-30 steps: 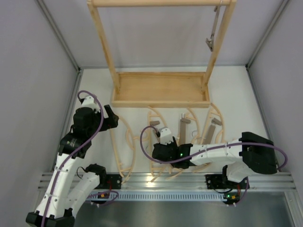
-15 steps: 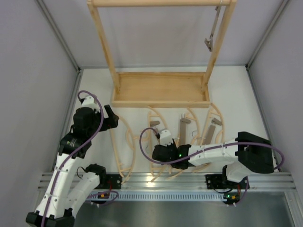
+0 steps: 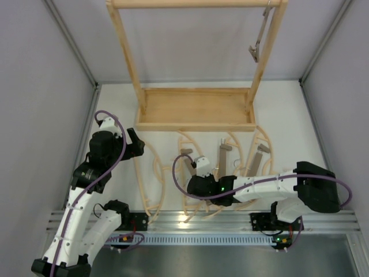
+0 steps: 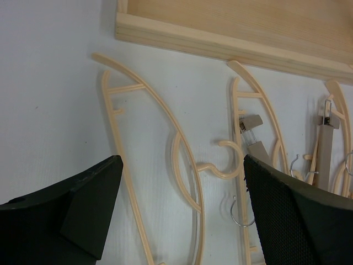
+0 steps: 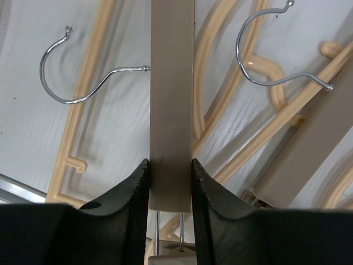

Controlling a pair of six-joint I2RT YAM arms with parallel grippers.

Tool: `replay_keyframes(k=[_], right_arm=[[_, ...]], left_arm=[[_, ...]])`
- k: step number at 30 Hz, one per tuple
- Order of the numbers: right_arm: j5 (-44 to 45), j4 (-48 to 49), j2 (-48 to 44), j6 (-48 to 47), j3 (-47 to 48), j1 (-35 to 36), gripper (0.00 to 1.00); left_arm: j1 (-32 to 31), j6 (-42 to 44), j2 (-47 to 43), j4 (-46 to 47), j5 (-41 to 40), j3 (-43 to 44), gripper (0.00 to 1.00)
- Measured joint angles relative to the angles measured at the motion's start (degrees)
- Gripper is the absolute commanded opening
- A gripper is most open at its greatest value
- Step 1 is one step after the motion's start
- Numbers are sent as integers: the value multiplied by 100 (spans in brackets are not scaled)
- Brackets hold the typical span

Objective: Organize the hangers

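Note:
Several hangers lie on the white table in front of the rack: pale curved coat hangers (image 3: pixel 151 179) and straight brown-grey clamp bars (image 3: pixel 222 156). My right gripper (image 5: pixel 170 165) is shut on one clamp bar (image 5: pixel 172 83), with both pads pressed against its sides near the end; its metal hook (image 5: pixel 71 83) sticks out to the left. In the top view that gripper (image 3: pixel 195 173) sits low over the middle of the pile. My left gripper (image 4: pixel 182 163) hangs open above a pale curved hanger (image 4: pixel 149 99) and touches nothing. Another clamp bar (image 3: pixel 259 40) hangs from the rack's right end.
The big pale wooden rack (image 3: pixel 196 109), with its tray base, stands at the back of the table. Grey walls close in on both sides. A metal rail (image 3: pixel 202 219) runs along the near edge, by the arm bases.
The right gripper's jaws have closed onto the clamp bar. The right arm has shifted slightly. The left arm has not moved.

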Motion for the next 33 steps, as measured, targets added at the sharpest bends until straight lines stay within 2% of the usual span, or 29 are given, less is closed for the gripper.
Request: replay_keyframes(k=[15,25,33], right_arm=[[-417,-531,-1600,-205,92,-68,0],[-702,-811,-1825,-208,81,-87,0],[-824,-957,-2365,-192,26,-120,0]], left_arm=[[-11,0,0,0,2,0,95],[-22,0,0,0,4,0,95],[-22,0,2,0,4,0,95]])
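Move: The bar hanger is already pinched near its near end, low over the table, in the right hand. The rack's top rail, near the hung hanger, is some 32 cm ahead of that hand, 10 cm to its right and roughly 38 cm up. Almost level with the hand, the middle bar hanger is about 7 cm ahead and 6 right, the right bar hanger 7 ahead and 17 right. From the left hand, that rail spot is about 21 cm ahead, 34 right and 20 up. The bar hanger goes up off the table in the right hand's unchanged grip, about 9 cm, most of it in a quick first pull, then a brief level stretch before climbing again. The hand also eases back a couple of centimetres and drifts about as far right, rolling some 15 degrees so that its left side rises. ##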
